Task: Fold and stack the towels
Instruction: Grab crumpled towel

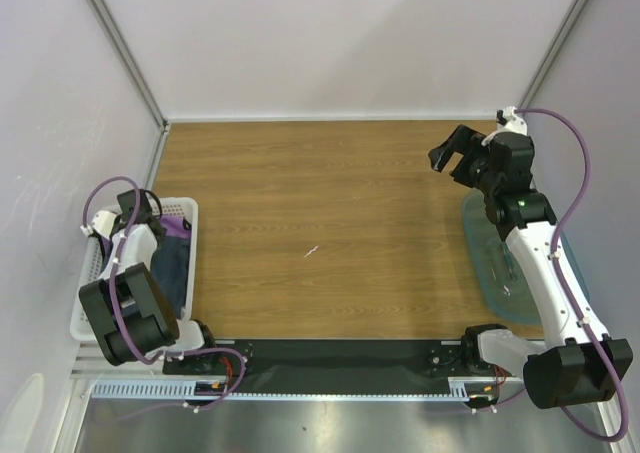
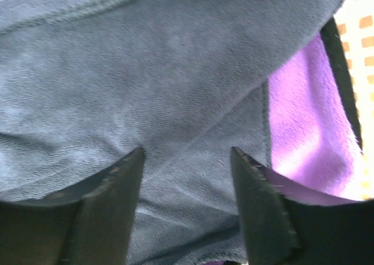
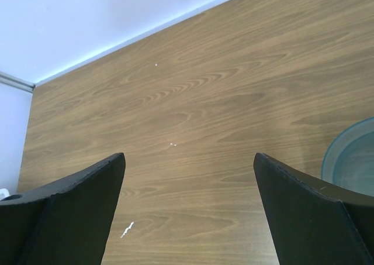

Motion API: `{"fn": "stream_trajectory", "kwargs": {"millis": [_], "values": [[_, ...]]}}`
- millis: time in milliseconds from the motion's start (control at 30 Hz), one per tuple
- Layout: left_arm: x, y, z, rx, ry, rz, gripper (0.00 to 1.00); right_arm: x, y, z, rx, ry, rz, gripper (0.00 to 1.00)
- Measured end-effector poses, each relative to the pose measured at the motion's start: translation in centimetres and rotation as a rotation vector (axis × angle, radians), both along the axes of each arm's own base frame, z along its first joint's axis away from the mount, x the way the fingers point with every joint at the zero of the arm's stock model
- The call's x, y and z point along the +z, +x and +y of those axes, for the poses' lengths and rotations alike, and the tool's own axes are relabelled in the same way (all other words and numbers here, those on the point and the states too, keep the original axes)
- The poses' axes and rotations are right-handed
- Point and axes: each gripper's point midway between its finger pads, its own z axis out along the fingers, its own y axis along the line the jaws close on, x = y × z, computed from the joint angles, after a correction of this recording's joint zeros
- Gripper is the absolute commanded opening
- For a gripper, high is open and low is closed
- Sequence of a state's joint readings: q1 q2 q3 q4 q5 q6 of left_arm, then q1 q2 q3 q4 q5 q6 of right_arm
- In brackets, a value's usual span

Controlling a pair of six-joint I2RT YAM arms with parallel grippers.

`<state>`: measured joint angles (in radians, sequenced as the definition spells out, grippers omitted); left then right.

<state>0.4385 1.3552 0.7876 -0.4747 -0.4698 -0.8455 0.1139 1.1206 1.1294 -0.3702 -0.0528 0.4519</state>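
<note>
A dark navy towel (image 1: 172,269) lies crumpled in the white basket (image 1: 84,311) at the table's left edge, with a purple towel (image 1: 179,227) beside it. My left gripper (image 1: 152,235) is down in the basket. In the left wrist view its fingers stand apart, tips pressed into the navy towel (image 2: 146,72) with a ridge of cloth between them (image 2: 187,151). The purple towel (image 2: 304,130) shows to the right of them. My right gripper (image 1: 448,153) hovers wide open over the far right of the table, with nothing between its fingers (image 3: 190,155).
A translucent teal bin (image 1: 500,265) sits at the right edge under the right arm, and its rim (image 3: 353,157) shows in the right wrist view. A small white scrap (image 1: 312,251) lies mid-table. Walls close off the back and sides.
</note>
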Motion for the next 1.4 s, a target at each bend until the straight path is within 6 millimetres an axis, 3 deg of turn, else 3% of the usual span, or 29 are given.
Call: {"fn": "stream_trajectory", "kwargs": {"millis": [167,333,567,667,700,733,967,1033,1167,1267,1400], "values": [[0.1,-0.5,0.5,0.019,0.029,0.022,0.6,-0.3,-0.1,-0.2,-0.009,-0.005,0.014,1.0],[0.1,-0.7,0.8,0.029,0.045,0.032,0.45,-0.5,-0.1,-0.1,-0.009,-0.005,0.02,1.0],[-0.5,-1.2,0.8,0.025,0.052,0.057,0.44,-1.0,0.3,0.1,-0.002,-0.006,0.036,1.0],[-0.8,-1.4,0.8,0.024,0.054,0.065,0.27,-0.9,0.4,0.2,-0.001,-0.006,0.039,1.0],[-0.8,-1.4,0.8,0.024,0.055,0.067,0.06,-0.8,0.5,0.2,0.0,-0.006,0.038,1.0],[-0.8,-1.4,0.8,0.026,0.055,0.065,0.0,-0.7,0.5,0.3,0.0,-0.006,0.035,1.0],[0.2,-1.5,0.1,-0.01,0.067,0.061,0.0,0.0,0.9,0.7,0.012,-0.001,0.022,1.0],[2.0,-1.0,-0.9,-0.043,0.092,0.038,0.0,0.1,0.9,0.9,0.017,-0.001,0.022,1.0],[9.1,1.1,-2.9,-0.122,0.178,-0.12,0.0,0.2,1.0,1.3,0.029,0.001,0.018,1.0],[16.2,1.9,-4.1,-0.167,0.242,-0.289,0.0,0.3,1.0,1.5,0.034,0.003,0.016,1.0],[25.1,1.3,-5.2,-0.245,0.321,-0.484,0.0,0.3,1.0,1.6,0.035,0.01,0.014,1.0]]}}
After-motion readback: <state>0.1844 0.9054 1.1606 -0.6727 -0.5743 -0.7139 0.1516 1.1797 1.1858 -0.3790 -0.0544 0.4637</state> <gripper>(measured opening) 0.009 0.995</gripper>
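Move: The grey crumpled towel lies in the white basket right under the left hand, its middle about 7 cm back, 8 cm right and 3 cm below. The purple towel's visible patch is some 2 cm ahead and 12 cm right of the hand, the basket's middle about 7 cm back and 4 cm right. From the right hand the grey towel lies roughly 18 cm back, 64 cm left and 25 cm below. The left hand eases back 2 cm, pinches the grey towel shut, then lifts it some 25 cm, swinging right. ##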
